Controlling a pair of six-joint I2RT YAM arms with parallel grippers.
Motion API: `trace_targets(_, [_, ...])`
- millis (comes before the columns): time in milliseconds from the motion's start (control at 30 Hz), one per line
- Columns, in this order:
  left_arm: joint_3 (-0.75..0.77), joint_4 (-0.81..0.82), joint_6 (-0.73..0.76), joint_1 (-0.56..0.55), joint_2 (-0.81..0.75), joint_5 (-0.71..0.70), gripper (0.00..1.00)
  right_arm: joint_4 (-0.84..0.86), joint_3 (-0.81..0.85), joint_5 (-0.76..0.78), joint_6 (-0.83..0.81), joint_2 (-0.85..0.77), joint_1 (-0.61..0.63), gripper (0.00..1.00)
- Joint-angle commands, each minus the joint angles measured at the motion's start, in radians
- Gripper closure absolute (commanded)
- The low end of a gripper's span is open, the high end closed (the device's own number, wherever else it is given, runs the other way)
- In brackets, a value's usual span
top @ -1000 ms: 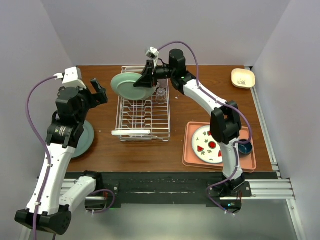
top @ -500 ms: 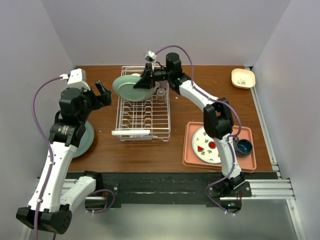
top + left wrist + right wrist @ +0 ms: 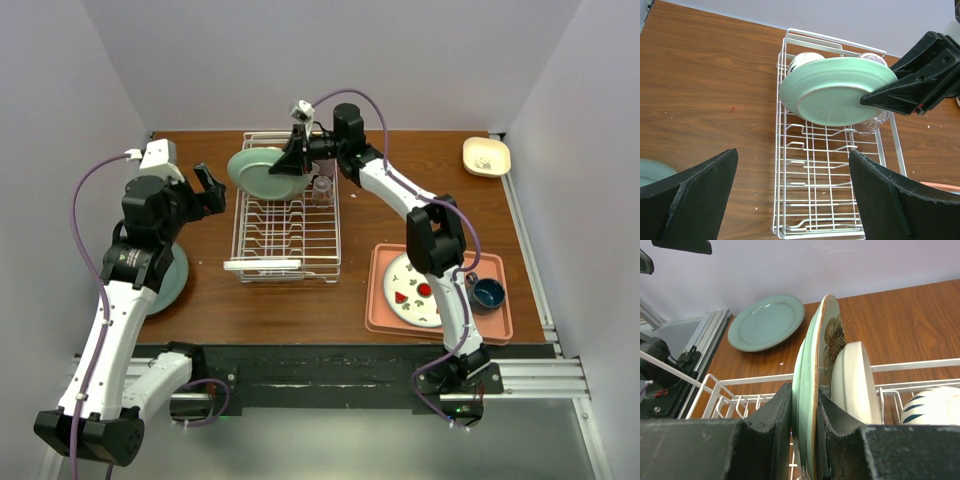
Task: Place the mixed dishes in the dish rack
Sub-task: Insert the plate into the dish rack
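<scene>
My right gripper (image 3: 291, 163) is shut on the rim of a pale green plate (image 3: 262, 172) and holds it on edge over the far end of the white wire dish rack (image 3: 285, 235). In the right wrist view the plate (image 3: 812, 365) stands between my fingers (image 3: 774, 412), right beside a cream dish (image 3: 852, 380) and a striped white bowl (image 3: 932, 405) in the rack. My left gripper (image 3: 205, 185) is open and empty, left of the rack. A second green plate (image 3: 170, 275) lies on the table under the left arm.
A small clear glass (image 3: 322, 190) stands at the rack's far right corner. A salmon tray (image 3: 385, 320) at the front right holds a patterned plate (image 3: 415, 290) and a dark blue cup (image 3: 489, 293). A cream dish (image 3: 486, 156) sits at the far right.
My right arm has shifted a little and the green plate stands slightly closer over the rack's far end. My left gripper has moved a little right, towards the rack.
</scene>
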Motion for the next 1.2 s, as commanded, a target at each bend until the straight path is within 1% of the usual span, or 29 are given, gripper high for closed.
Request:
trace_targets(0, [-0.004, 0.042, 0.005, 0.007, -0.002, 0.022, 0.02, 0.062, 0.034, 0.004, -0.039, -0.056, -0.006, 1.0])
trace_targets(167, [-0.007, 0.044, 0.011, 0.009, -0.005, 0.026, 0.02, 0.062, -0.006, 0.015, -0.056, -0.067, -0.008, 1.0])
trace_targets(333, [-0.009, 0.044, 0.017, 0.009, -0.008, 0.029, 0.02, 0.04, 0.002, 0.022, -0.062, -0.055, -0.009, 1.0])
trace_targets(367, [-0.009, 0.042, 0.018, 0.009, -0.008, 0.031, 0.02, 0.034, 0.006, 0.021, -0.063, -0.053, -0.009, 0.95])
trace_targets(500, [-0.009, 0.041, 0.023, 0.009, -0.01, 0.031, 0.02, 0.014, 0.005, 0.022, -0.071, -0.058, -0.009, 0.81])
trace_targets(533, [-0.009, 0.042, 0.023, 0.009, -0.01, 0.029, 0.02, 0.008, 0.003, 0.024, -0.077, -0.061, -0.009, 0.74])
trace_targets(600, [-0.007, 0.041, 0.025, 0.009, -0.01, 0.026, 0.02, -0.009, -0.009, 0.033, -0.092, -0.073, -0.009, 0.63])
trace_targets(633, [-0.007, 0.041, 0.023, 0.007, -0.01, 0.023, 0.02, -0.018, -0.018, 0.048, -0.101, -0.079, -0.008, 0.53])
trace_targets(667, [-0.006, 0.041, 0.022, 0.009, -0.01, 0.023, 0.02, -0.029, -0.023, 0.062, -0.121, -0.091, -0.008, 0.48])
trace_targets(733, [-0.006, 0.042, 0.017, 0.009, -0.008, 0.022, 0.02, -0.059, -0.047, 0.093, -0.147, -0.102, -0.008, 0.44])
trace_targets(933, [-0.004, 0.047, 0.012, 0.011, -0.002, 0.022, 0.02, -0.075, -0.107, 0.17, -0.174, -0.15, -0.009, 0.41])
trace_targets(1167, [-0.006, 0.047, 0.011, 0.011, -0.003, 0.016, 0.02, -0.087, -0.118, 0.32, -0.158, -0.173, -0.008, 0.4])
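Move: The green plate, already gripped by its right-hand rim, hangs over its rack slot, whose floor is about 6 cm left of the right hand, level with it front to back and some 12 cm below. The cream dish stands roughly 4 cm ahead, 5 cm left and 5 cm down; the white bowl 9 cm ahead, 6 cm left, 9 cm down. The glass is level front to back, 9 cm right, 12 cm down. From the idle left hand the slot lies about 12 cm ahead, 11 cm right, 18 cm down. The green plate is lowered about 1.5 cm into its rack slot by the right hand, which then lets go, the fingers opening from nearly shut to a bit over half. With the fingers spread between the green plate and the cream dish, the hand eases some 1.5 cm forward and 1 cm right, rising about 1 cm and yawing clockwise about 10 degrees, one finger coming against the cream dish. ##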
